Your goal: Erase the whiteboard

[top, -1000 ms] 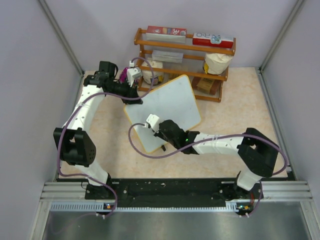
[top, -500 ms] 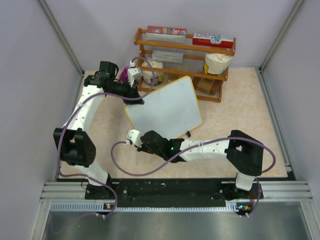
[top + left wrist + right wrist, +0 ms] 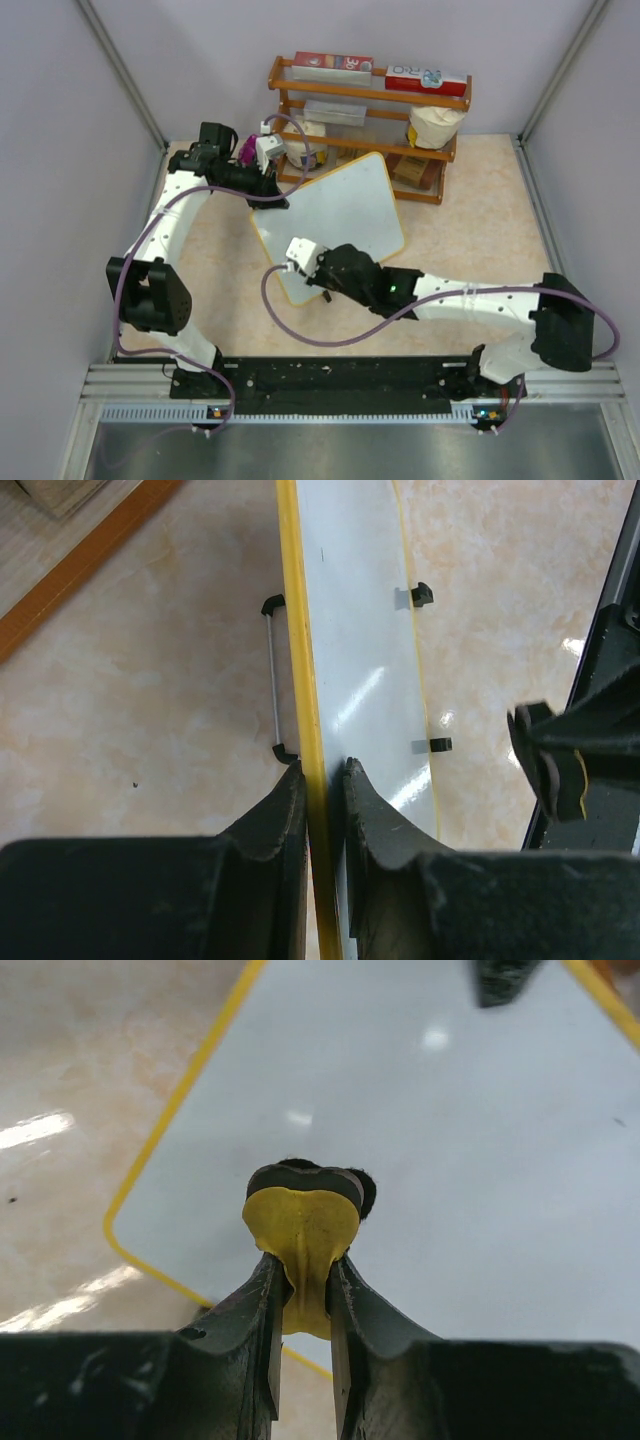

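The whiteboard (image 3: 350, 205), white with a thin yellow frame, leans tilted in the middle of the table. My left gripper (image 3: 272, 195) is shut on its upper left edge, and the left wrist view shows the jaws pinching the yellow frame (image 3: 322, 770). My right gripper (image 3: 303, 1260) is shut on a yellow eraser (image 3: 300, 1220) whose black felt face is held off the board (image 3: 480, 1160) near its lower left corner. From above, the right gripper (image 3: 312, 268) is over that corner. I see almost no writing on the visible face.
A wooden rack (image 3: 370, 95) with boxes and a bag stands right behind the board. Two small black feet (image 3: 422, 595) stick out of the board's edge, and a wire stand (image 3: 272, 680) is on its back. Walls close in on both sides.
The right gripper swept the eraser left and toward me off the board's lower left corner, then lifted back over the board. The left arm has kept its hold.
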Robot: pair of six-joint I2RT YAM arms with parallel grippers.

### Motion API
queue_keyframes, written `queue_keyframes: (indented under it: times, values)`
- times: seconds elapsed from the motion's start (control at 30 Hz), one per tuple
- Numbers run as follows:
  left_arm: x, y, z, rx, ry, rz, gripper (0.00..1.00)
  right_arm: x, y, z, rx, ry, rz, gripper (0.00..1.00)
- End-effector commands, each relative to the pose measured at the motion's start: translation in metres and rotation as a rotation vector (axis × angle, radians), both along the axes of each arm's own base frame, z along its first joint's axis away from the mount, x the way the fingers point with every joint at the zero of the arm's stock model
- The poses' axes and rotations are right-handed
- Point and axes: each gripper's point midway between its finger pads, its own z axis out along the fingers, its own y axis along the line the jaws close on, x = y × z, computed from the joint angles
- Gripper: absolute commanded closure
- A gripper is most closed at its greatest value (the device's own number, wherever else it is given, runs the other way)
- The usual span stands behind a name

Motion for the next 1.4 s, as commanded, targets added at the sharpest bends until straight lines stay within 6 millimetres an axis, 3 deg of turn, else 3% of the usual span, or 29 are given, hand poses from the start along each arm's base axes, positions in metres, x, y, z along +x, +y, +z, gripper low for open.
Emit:
queue_keyframes:
  times: [0.0, 0.1, 0.2, 0.23, 0.47, 0.6, 0.97, 1.17, 1.37]
  values:
    - [-0.011, 0.0, -0.008, 0.055, -0.022, -0.04, 1.0, 0.054, -0.049, 0.031, 0.074, -0.019, -0.152, 1.0]
    - [-0.01, -0.001, -0.005, 0.05, -0.037, -0.041, 1.0, 0.08, -0.09, 0.024, 0.06, 0.028, -0.257, 1.0]
    - [-0.007, -0.002, -0.003, 0.045, -0.046, -0.036, 0.99, 0.092, -0.128, 0.02, 0.079, 0.097, -0.349, 1.0]
    - [-0.006, -0.002, -0.003, 0.047, -0.047, -0.033, 0.97, 0.104, -0.153, 0.021, 0.092, 0.113, -0.416, 1.0]
    - [-0.002, 0.001, -0.004, 0.061, -0.053, -0.008, 0.94, 0.11, -0.247, 0.001, 0.081, 0.22, -0.614, 1.0]
    - [-0.002, 0.002, 0.002, 0.058, -0.094, -0.004, 0.94, 0.098, -0.29, -0.022, 0.016, 0.343, -0.699, 1.0]
    - [-0.005, 0.003, 0.002, 0.059, -0.125, 0.0, 0.89, 0.056, -0.348, -0.099, -0.221, 0.598, -0.797, 1.0]
    - [-0.004, 0.004, -0.003, 0.065, -0.124, 0.0, 0.87, 0.048, -0.371, -0.124, -0.249, 0.701, -0.833, 1.0]
    - [-0.002, 0.004, -0.003, 0.071, -0.13, 0.002, 0.87, 0.044, -0.373, -0.136, -0.285, 0.736, -0.81, 0.83]
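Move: The right hand holds the eraser, already clear of the whiteboard's lower left. Its goal, the bare table right of the board, lies roughly 38 cm to its right, 4 cm ahead and 16 cm below. The board's middle is about 15 cm ahead, 5 cm right and 6 cm lower; the board's right black foot stands 6 cm ahead, 16 cm right and 17 cm down. From the left hand, that table spot is some 46 cm right, 17 cm back and 22 cm down. Still pinching the eraser, the right hand carries it off the whiteboard, swinging about 38 cm to the right, first arcing forward over the board, then drawing back a little and sinking towards the bare table. The wrist turns clockwise by nearly 50 degrees and tips the fingers downward. The left hand keeps its pinch on the board's upper left edge. ##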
